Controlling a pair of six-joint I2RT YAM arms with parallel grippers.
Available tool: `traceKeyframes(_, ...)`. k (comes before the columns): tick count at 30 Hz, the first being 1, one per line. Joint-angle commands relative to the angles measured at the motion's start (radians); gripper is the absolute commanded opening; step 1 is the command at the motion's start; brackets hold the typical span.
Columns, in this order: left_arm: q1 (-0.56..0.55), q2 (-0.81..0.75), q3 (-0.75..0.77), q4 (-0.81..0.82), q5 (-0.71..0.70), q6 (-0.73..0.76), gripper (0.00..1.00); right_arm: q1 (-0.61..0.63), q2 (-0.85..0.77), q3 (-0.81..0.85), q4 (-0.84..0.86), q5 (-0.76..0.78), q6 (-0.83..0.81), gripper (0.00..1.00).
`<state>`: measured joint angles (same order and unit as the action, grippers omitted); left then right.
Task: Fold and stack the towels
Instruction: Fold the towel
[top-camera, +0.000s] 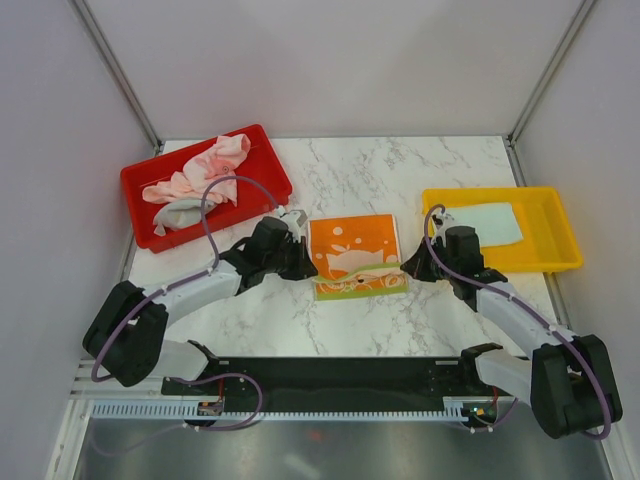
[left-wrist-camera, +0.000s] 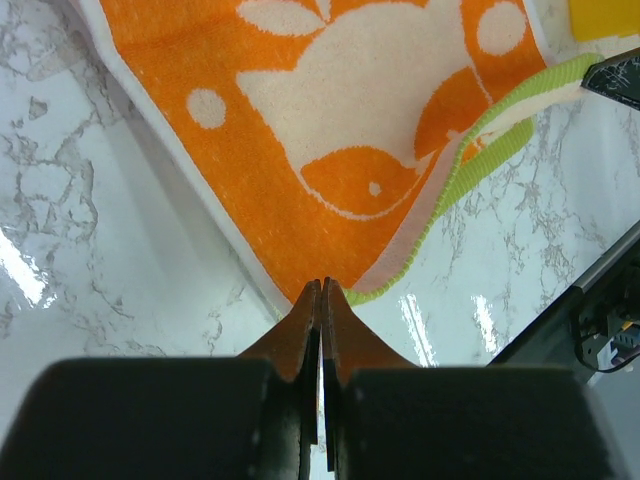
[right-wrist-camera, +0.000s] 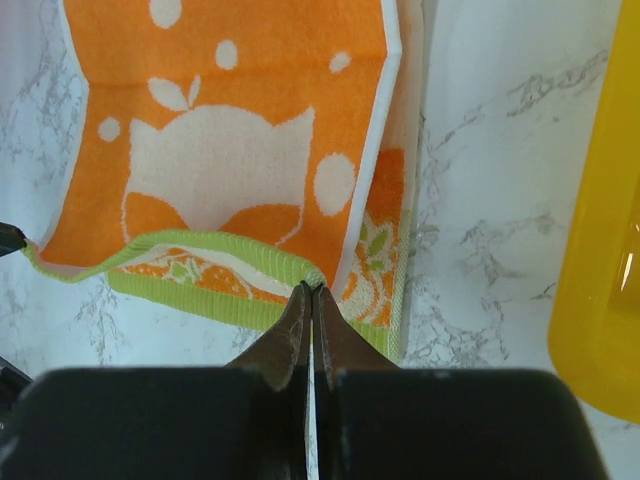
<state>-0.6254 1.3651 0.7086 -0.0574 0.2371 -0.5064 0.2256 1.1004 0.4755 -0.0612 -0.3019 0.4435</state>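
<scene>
An orange towel with a cream cartoon print and green hem (top-camera: 355, 250) lies mid-table, its upper layer folded over the lower one. My left gripper (top-camera: 303, 264) is shut on that layer's near-left corner (left-wrist-camera: 322, 285). My right gripper (top-camera: 408, 268) is shut on the green-hemmed corner at the opposite end (right-wrist-camera: 311, 288). The hem between the two corners arches slightly above the lower layer (right-wrist-camera: 180, 245). A pale mint towel (top-camera: 485, 222) lies flat in the yellow tray (top-camera: 560, 264). Crumpled pink towels (top-camera: 205, 168) and a grey-white one (top-camera: 178, 213) sit in the red tray (top-camera: 135, 185).
The red tray stands at the back left, and the yellow tray at the right, close to my right arm (right-wrist-camera: 600, 250). White walls enclose the marble table on three sides. A black rail with cables runs along the near edge (top-camera: 330, 375).
</scene>
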Motion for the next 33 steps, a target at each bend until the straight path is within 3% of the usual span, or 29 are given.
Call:
traceKeyframes(1, -0.013, -0.011, -0.018, 0.031, -0.028, -0.032, 0.02, 0.006, -0.030, -0.024, 0.038, 0.000, 0.034, 0.00)
traceKeyframes(9, -0.027, -0.009, -0.058, 0.054, -0.030, -0.038, 0.02, 0.006, -0.028, -0.041, 0.018, 0.040, 0.038, 0.00)
traceKeyframes(14, -0.031, 0.003, -0.066, 0.053, 0.004, -0.037, 0.04, 0.006, -0.043, -0.038, -0.031, 0.089, 0.043, 0.14)
traceKeyframes(15, -0.031, 0.003, -0.067, 0.053, 0.022, -0.038, 0.07, 0.006, -0.056, -0.034, -0.044, 0.119, 0.047, 0.16)
traceKeyframes(17, -0.031, -0.004, -0.072, 0.053, 0.056, -0.047, 0.27, 0.006, -0.076, -0.011, -0.090, 0.159, 0.054, 0.24)
traceKeyframes(18, -0.034, -0.012, -0.072, 0.053, 0.068, -0.052, 0.27, 0.004, -0.082, 0.001, -0.110, 0.159, 0.055, 0.26)
traceKeyframes(19, -0.036, -0.018, -0.074, 0.050, 0.077, -0.055, 0.39, 0.006, -0.088, 0.014, -0.130, 0.185, 0.060, 0.30)
traceKeyframes(22, -0.036, -0.046, -0.064, 0.031, 0.103, -0.072, 0.50, 0.004, -0.106, 0.067, -0.210, 0.219, 0.069, 0.36)
traceKeyframes(28, -0.034, 0.008, -0.028, 0.027, 0.129, -0.109, 0.51, 0.012, -0.077, 0.120, -0.158, 0.143, 0.089, 0.37)
traceKeyframes(33, -0.040, 0.107, -0.040, 0.132, 0.221, -0.193, 0.48, 0.043, 0.041, 0.132, -0.143, 0.118, 0.075, 0.35)
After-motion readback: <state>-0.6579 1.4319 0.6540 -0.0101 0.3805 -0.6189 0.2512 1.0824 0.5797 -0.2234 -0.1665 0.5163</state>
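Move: Each closed gripper holds a corner of the fox towel's green hem low over the towel. Its near-left corner on the table, where the hem is going, lies about 4 cm back from the left hand and 4 below; the near-right corner lies about 4 cm back, 1 right and 4 below the right hand. The yellow bin's middle is roughly 27 cm right of the right hand and 11 ahead; the red bin's is some 29 cm left of the left hand and 24 ahead. Both hands ease the hem down and back about 2 cm, then release it; left backs farther, right rises. ##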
